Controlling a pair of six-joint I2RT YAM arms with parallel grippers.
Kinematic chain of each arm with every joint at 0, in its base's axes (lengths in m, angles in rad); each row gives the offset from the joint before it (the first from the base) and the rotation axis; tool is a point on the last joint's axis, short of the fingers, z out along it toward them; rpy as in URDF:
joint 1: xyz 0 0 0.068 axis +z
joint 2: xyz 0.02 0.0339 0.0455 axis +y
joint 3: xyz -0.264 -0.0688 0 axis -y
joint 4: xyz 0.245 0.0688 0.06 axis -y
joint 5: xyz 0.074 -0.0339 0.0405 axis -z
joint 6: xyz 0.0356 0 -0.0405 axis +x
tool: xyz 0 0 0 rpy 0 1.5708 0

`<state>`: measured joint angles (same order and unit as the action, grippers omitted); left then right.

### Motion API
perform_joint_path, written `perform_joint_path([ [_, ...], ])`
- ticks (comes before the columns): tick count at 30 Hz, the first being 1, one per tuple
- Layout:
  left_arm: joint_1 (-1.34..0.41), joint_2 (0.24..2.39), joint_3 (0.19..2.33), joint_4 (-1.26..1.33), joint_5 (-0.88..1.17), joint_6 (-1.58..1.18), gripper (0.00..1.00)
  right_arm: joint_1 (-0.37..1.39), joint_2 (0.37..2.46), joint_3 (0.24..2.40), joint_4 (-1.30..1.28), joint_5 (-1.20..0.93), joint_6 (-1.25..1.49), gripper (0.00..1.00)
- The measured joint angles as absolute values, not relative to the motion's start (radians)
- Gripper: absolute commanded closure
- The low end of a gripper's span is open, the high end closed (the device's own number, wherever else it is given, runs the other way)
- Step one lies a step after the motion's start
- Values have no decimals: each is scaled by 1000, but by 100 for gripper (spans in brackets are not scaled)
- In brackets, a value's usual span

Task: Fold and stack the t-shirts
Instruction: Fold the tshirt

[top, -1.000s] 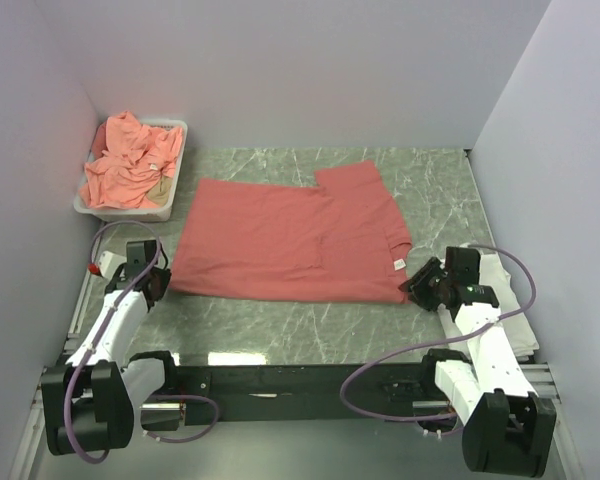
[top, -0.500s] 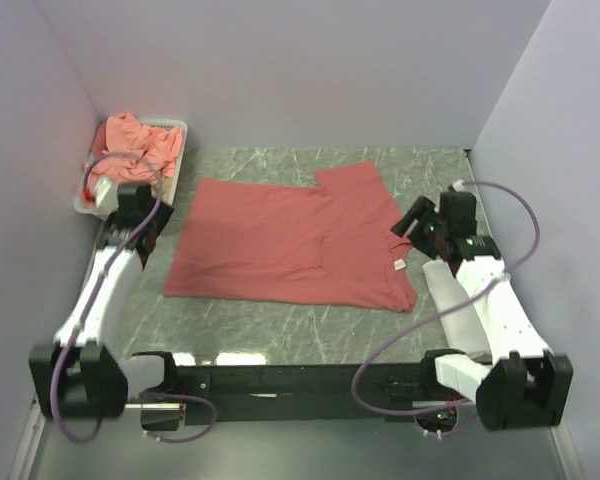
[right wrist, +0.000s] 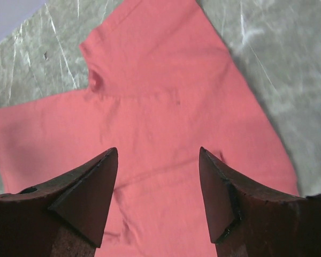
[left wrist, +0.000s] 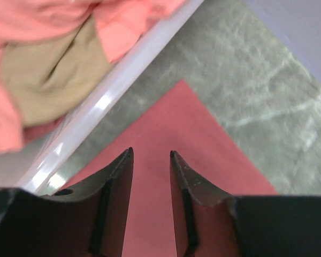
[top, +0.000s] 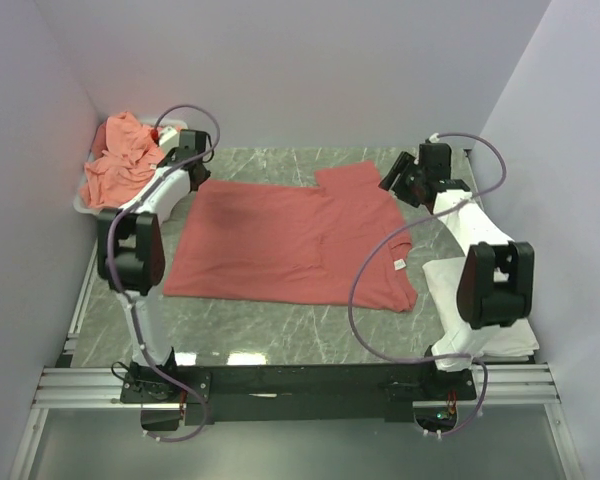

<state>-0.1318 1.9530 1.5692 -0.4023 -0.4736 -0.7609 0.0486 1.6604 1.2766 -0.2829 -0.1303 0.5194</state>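
Note:
A coral-red t-shirt (top: 290, 235) lies flat on the table, one sleeve (top: 352, 182) pointing to the far side and a white neck label (top: 399, 264) at its right edge. My left gripper (top: 195, 178) hovers open over the shirt's far left corner (left wrist: 176, 123), nothing between its fingers (left wrist: 123, 176). My right gripper (top: 390, 182) hangs open above the sleeve end of the shirt (right wrist: 150, 107), its jaws wide apart and empty. More salmon-pink t-shirts (top: 125, 160) are heaped in a tray. A white folded garment (top: 480, 290) lies at the right, partly behind the right arm.
The white plastic tray (top: 175, 185) stands at the far left corner, its rim (left wrist: 112, 91) close beside my left gripper (left wrist: 151, 156). A tan cloth (left wrist: 43, 80) shows among the pink shirts in it. Walls close in on the left, back and right.
Both arms have swung from the shirt's near corners out to its far edge. Both grippers were narrower a second ago and now stand open. The shirt's near edge lies slightly shifted.

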Motion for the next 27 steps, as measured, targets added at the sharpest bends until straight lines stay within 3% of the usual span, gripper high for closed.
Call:
perform_joint_path([
  [10,-136,2305,1949,-447,-567,-685,63,56,1792,1356,-236,-151,495,32],
  [27,-136,2482,2108,-462,-554,-678,62,56,1821,1380,-187,-186,477,32],
])
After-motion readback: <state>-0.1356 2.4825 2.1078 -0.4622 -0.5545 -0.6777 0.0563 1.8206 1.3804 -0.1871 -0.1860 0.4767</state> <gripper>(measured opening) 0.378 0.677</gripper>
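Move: The t-shirt's far-left corner lies about 11 cm straight ahead of the left hand and some 10 cm below; the laundry bin is roughly 20 cm left and 9 cm ahead, and the far sleeve 38 cm right, 12 cm ahead. For the right hand that sleeve is about 17 cm ahead, 9 cm left and 14 cm down, with the collar tag some 15 cm back, level sideways. Bound for the shirt's far-left corner, the left hand travels forward about 10 cm while sinking some 8 cm beside the bin, quick at first, then easing, fingers partly open and ending astride the corner; contact can't be made out. The right hand eases forward about 4 cm over the shirt towards the sleeve, a little left and down, fingers staying wide open. ##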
